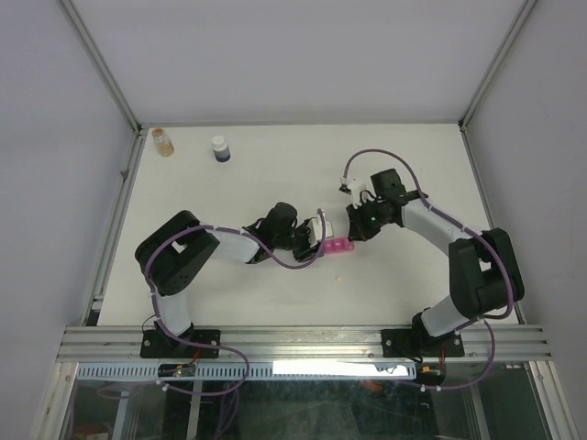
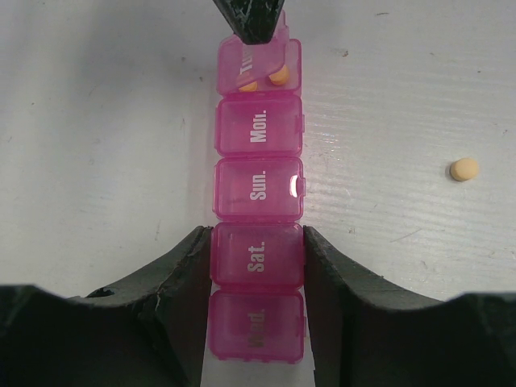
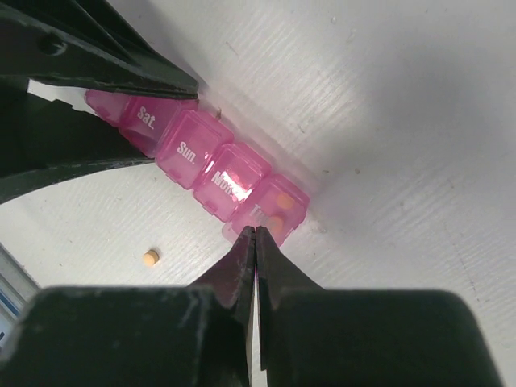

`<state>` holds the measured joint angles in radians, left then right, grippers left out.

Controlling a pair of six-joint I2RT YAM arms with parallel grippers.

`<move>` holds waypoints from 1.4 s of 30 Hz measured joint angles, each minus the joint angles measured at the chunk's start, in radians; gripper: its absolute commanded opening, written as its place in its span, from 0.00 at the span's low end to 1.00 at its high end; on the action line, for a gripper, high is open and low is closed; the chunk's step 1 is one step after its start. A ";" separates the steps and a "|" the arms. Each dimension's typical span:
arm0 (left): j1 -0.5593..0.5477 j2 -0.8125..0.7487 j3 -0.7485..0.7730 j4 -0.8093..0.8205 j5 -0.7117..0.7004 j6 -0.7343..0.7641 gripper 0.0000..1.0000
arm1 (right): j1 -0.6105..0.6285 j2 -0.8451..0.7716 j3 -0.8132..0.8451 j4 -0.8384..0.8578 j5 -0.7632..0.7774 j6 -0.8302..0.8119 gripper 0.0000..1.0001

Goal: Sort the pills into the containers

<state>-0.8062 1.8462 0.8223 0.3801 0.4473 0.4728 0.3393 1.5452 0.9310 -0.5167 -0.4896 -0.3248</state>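
A translucent pink pill-organiser strip (image 1: pixel 339 246) lies mid-table, its compartments marked Wed., Sat., Sun., Mon. and Tue. (image 2: pixel 258 185). My left gripper (image 2: pixel 256 242) is shut on its sides at the Sat. compartment. The Tue. compartment (image 3: pixel 278 211) at the far end holds two orange pills (image 2: pixel 278 77) under a tilted, ajar lid. My right gripper (image 3: pixel 255 232) is shut, its tips touching that lid's edge; its tips also show in the left wrist view (image 2: pixel 254 24). One loose orange pill (image 1: pixel 339 279) lies on the table near the strip, also in both wrist views (image 2: pixel 463 169) (image 3: pixel 151 257).
An amber bottle (image 1: pixel 163 141) and a white-capped bottle (image 1: pixel 220 148) stand at the table's far left. Both arms meet over the middle of the white table (image 1: pixel 413 165). Frame posts stand at the far corners.
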 measured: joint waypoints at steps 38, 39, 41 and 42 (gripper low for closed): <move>-0.006 0.001 0.014 -0.018 -0.032 -0.018 0.30 | -0.149 -0.144 -0.024 -0.015 -0.289 -0.030 0.26; -0.006 -0.001 0.014 -0.019 -0.037 -0.018 0.30 | -0.153 -0.150 -0.024 -0.017 -0.298 -0.031 0.26; -0.005 -0.009 0.013 -0.032 -0.054 -0.018 0.30 | -0.162 -0.164 -0.027 -0.021 -0.316 -0.033 0.28; -0.003 -0.016 0.013 -0.042 -0.057 -0.017 0.30 | -0.167 -0.172 -0.027 -0.022 -0.324 -0.033 0.29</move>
<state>-0.8097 1.8301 0.8349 0.3378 0.3901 0.4561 0.1722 1.3735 0.9035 -0.5385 -0.8135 -0.3580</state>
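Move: The shut right fingertips hover just over the raised Tues. lid; the middle of that compartment is about 2 cm left, 1 cm back and 4 cm below the right hand point. The Mon. compartment is about 3 cm farther left and 1 cm farther back than Tues., and a loose pill lies some 10 cm back and 4 cm left of the hand, 5 cm below. From the left hand, which grips the box at Sat., Tues. is 8 cm right, 1 cm ahead, about level. With its fingers shut, the right hand bobs up about 1 cm, then dips some 2.5 cm and presses the fingertips down on the Tues. lid to close it, staying low briefly while the left fingers keep the pill box pinched at Sat. Then it lifts off about 8 cm nearly straight up, its fingers swinging up some 15 degrees to point more to the left and opening to about a quarter of their range. ##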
